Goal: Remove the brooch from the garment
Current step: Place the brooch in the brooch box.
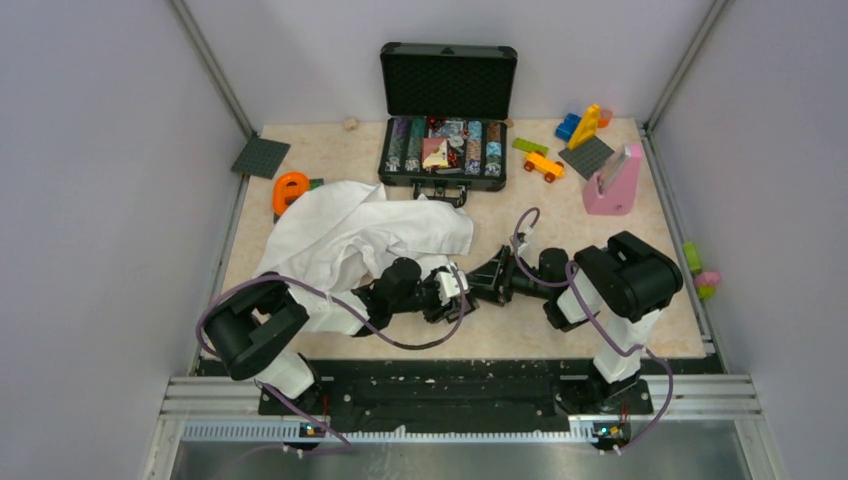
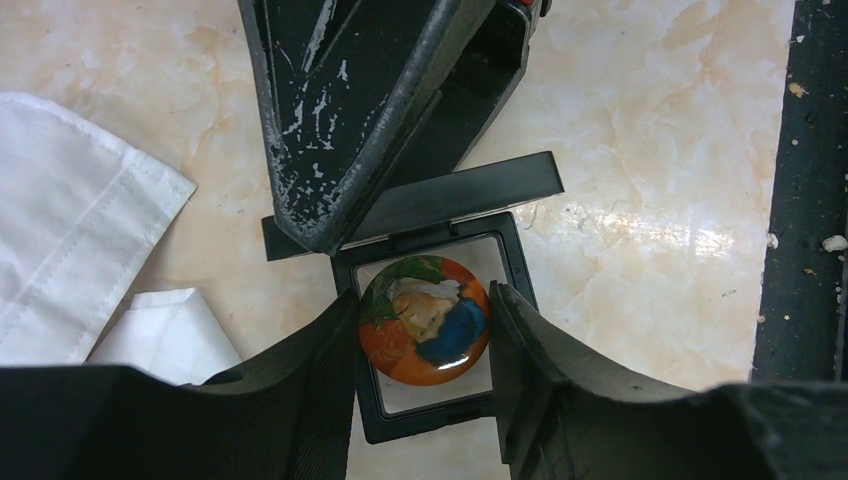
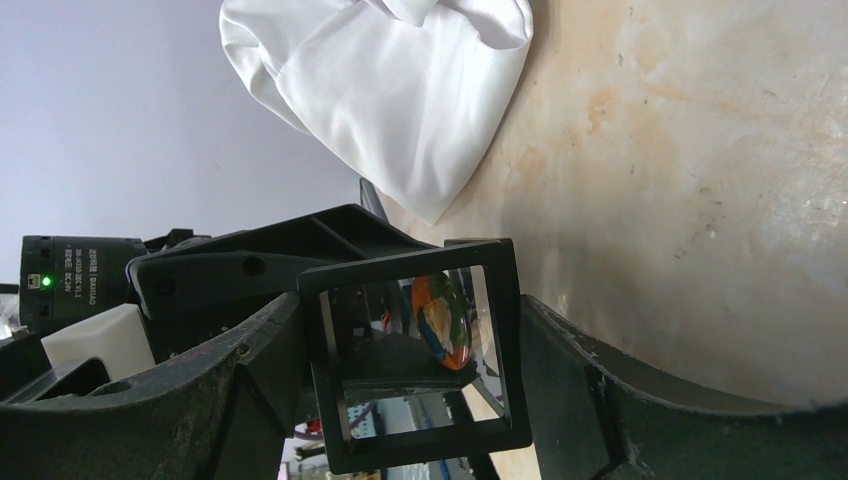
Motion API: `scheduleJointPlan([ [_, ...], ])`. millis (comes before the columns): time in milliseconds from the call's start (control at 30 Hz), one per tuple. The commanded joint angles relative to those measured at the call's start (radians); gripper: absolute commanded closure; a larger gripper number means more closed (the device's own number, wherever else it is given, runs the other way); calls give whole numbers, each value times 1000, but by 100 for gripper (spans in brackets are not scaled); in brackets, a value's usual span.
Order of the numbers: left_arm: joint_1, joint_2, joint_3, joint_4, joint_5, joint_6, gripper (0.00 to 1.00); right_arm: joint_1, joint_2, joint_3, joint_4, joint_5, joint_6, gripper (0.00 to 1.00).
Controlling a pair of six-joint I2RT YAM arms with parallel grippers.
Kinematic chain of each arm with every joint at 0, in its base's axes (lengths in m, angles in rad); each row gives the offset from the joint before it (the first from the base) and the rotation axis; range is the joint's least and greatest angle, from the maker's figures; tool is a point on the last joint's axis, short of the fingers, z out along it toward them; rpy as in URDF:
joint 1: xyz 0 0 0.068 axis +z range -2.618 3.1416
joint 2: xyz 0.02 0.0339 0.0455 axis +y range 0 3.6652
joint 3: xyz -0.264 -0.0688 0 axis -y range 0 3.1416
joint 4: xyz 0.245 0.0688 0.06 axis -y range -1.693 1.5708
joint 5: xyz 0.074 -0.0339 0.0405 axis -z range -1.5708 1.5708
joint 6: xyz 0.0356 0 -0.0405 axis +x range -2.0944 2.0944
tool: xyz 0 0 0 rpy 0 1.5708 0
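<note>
The brooch [image 2: 425, 325] is a round glossy ornament in orange, green, blue and pale tones. My left gripper [image 2: 424, 300] is shut on it, one finger on each side of its rim. Right behind the brooch, touching or just under it, is a black square frame [image 2: 440, 200] with a clear window. My right gripper [image 3: 410, 305] is shut on that frame [image 3: 400, 268], and the brooch [image 3: 443, 320] shows through its window. Both grippers meet near the table's front middle [image 1: 458, 285]. The garment, a crumpled white shirt [image 1: 350, 240], lies to their left, apart from the brooch.
An open black case [image 1: 445, 150] full of small items stands at the back. Toy blocks [image 1: 585, 125], a toy car [image 1: 543, 165] and a pink holder [image 1: 613, 185] sit at the back right. An orange object [image 1: 290, 190] and a grey plate [image 1: 261, 157] lie at the back left.
</note>
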Motion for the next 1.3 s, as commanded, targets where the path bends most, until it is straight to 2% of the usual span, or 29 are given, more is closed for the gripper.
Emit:
scheduleJointPlan([
  [0, -1, -23, -3, 24, 29, 6, 51, 14, -18, 10, 34, 0, -24, 64],
  [67, -1, -22, -3, 22, 29, 7, 48, 13, -20, 13, 32, 0, -24, 64],
  [467, -2, 35, 43, -13, 34, 8, 49, 14, -27, 14, 26, 2, -24, 64],
  [567, -1, 32, 42, -10, 35, 5, 46, 14, -27, 14, 24, 2, -25, 64],
  [733, -1, 30, 40, -8, 36, -3, 36, 14, -27, 14, 23, 2, -27, 64],
  [767, -1, 27, 41, -9, 39, -6, 15, 14, -26, 14, 22, 2, -26, 64],
  [800, -1, 24, 40, -10, 45, -6, 4, 14, -25, 14, 22, 3, -27, 64],
  [1033, -1, -37, 14, -3, 55, -4, 1, 14, -10, 16, 20, 9, -35, 64],
  [1267, -1, -226, -105, 124, 41, 0, 1, 12, 8, 34, 2, 13, -47, 64],
])
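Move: The left hand still holds the brooch just above the open brooch box, whose middle lies about 2 cm below it and 1 cm to its right, neither ahead nor back. The raised lid stands some 4 cm to the left hand's right and 1 cm ahead. The garment's nearest corner is about 9 cm straight ahead and 3 cm down. From the right hand, which holds the lid, the box lies roughly 3 cm left, 2 cm back and 3 cm below. The left hand sinks a little under 1 cm with the brooch into the open box, its fingers first easing only slightly and then springing wide open to let go, after which it rises about 3 cm, straight up off the box with a slight drift back and left. The right hand keeps its grip on the raised lid throughout, holding the box open and settling only about half a centimetre. ##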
